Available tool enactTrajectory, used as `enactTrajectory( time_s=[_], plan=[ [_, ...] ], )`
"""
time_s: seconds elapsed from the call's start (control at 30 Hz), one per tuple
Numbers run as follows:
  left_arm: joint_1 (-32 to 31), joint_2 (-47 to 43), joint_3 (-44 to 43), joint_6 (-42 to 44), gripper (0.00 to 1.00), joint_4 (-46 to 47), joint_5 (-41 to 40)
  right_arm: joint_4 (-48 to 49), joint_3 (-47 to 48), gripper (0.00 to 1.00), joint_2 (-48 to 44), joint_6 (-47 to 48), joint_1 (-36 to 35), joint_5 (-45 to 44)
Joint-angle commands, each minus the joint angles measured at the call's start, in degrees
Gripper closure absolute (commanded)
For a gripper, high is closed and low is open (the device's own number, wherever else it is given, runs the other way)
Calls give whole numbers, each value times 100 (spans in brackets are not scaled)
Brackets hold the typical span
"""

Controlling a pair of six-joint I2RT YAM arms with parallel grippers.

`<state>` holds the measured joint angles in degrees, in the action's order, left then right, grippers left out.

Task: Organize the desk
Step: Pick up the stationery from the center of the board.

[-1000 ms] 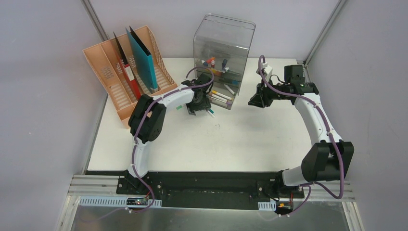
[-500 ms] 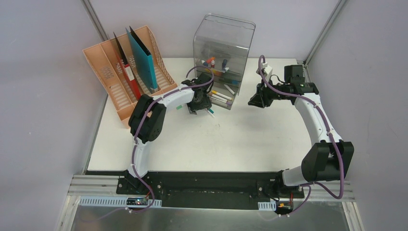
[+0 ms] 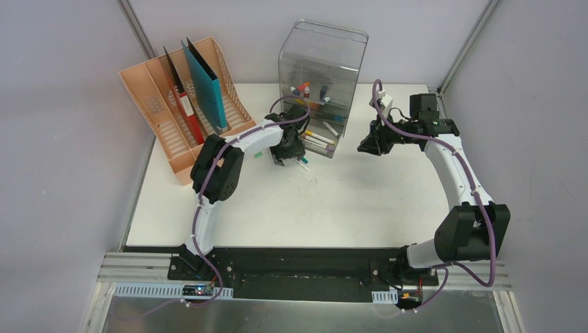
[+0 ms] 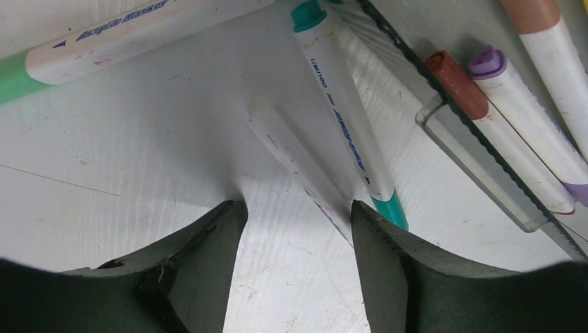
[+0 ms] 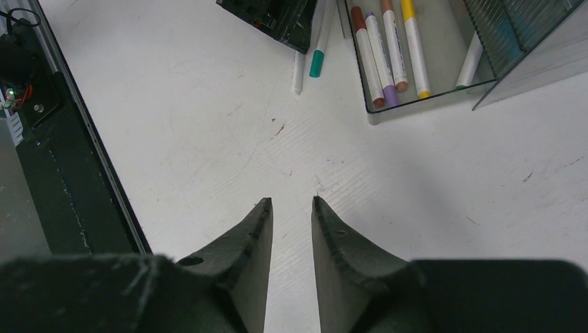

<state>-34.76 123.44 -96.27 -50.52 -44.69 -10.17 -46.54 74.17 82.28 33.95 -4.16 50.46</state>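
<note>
The white desk (image 3: 333, 201) carries loose markers in front of the clear grey drawer box (image 3: 322, 62). My left gripper (image 3: 286, 151) hangs low over them, open (image 4: 295, 208), with bare desk between its fingers. A teal-capped marker (image 4: 343, 111) and a plain white marker (image 4: 291, 149) lie just ahead of it, the white one running up to the right fingertip (image 4: 374, 229). A green-capped marker (image 4: 104, 38) lies further left. My right gripper (image 3: 367, 144) hovers to the right of the box, narrowly open (image 5: 291, 201) and holding nothing.
The box's pulled-out drawer (image 5: 444, 87) holds several markers, among them a brown one (image 4: 485, 118) and a purple one (image 4: 527, 118). A peach file rack (image 3: 156, 114) with a teal folder (image 3: 206, 83) and a red folder (image 3: 184, 104) stands at the back left.
The left arm's elbow has shifted slightly up and to the right while its gripper stays over the markers. The right arm has not moved.
</note>
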Motion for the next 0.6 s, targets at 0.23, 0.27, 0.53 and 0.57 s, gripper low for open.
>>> enactTrajectory(
  time_s=[0.23,0.27,0.53,0.57],
  plan=[
    [39,-140,161,270,57,-172,-60,119,25,71,-36,32,10,260],
    [29,-168,221,317,59,-172,-99,116,26,71,-36,32,5,264],
    [29,-392,740,1328,62,-62,-487,109,23,71,-61,34,8,278],
    [31,-427,811,1429,62,-46,-557,105,22,71,-63,39,7,284]
  ],
)
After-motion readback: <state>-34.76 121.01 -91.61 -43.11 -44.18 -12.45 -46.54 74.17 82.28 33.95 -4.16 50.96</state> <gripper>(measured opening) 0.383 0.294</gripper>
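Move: The capless white marker's middle lies about 1 cm ahead and 1 cm right of the left hand, roughly 1 cm below. The teal-capped marker is some 5 cm ahead and 2 cm right, the green-capped marker 5 cm ahead and 7 cm left, the marker-filled drawer about 7 cm ahead and 8 cm right. From the right hand, the white marker lies some 19 cm left, 6 cm ahead, 19 cm lower. Left hand sweeps about 2 cm left, 1 cm back, partly closing, its right finger pushing the white marker along. ##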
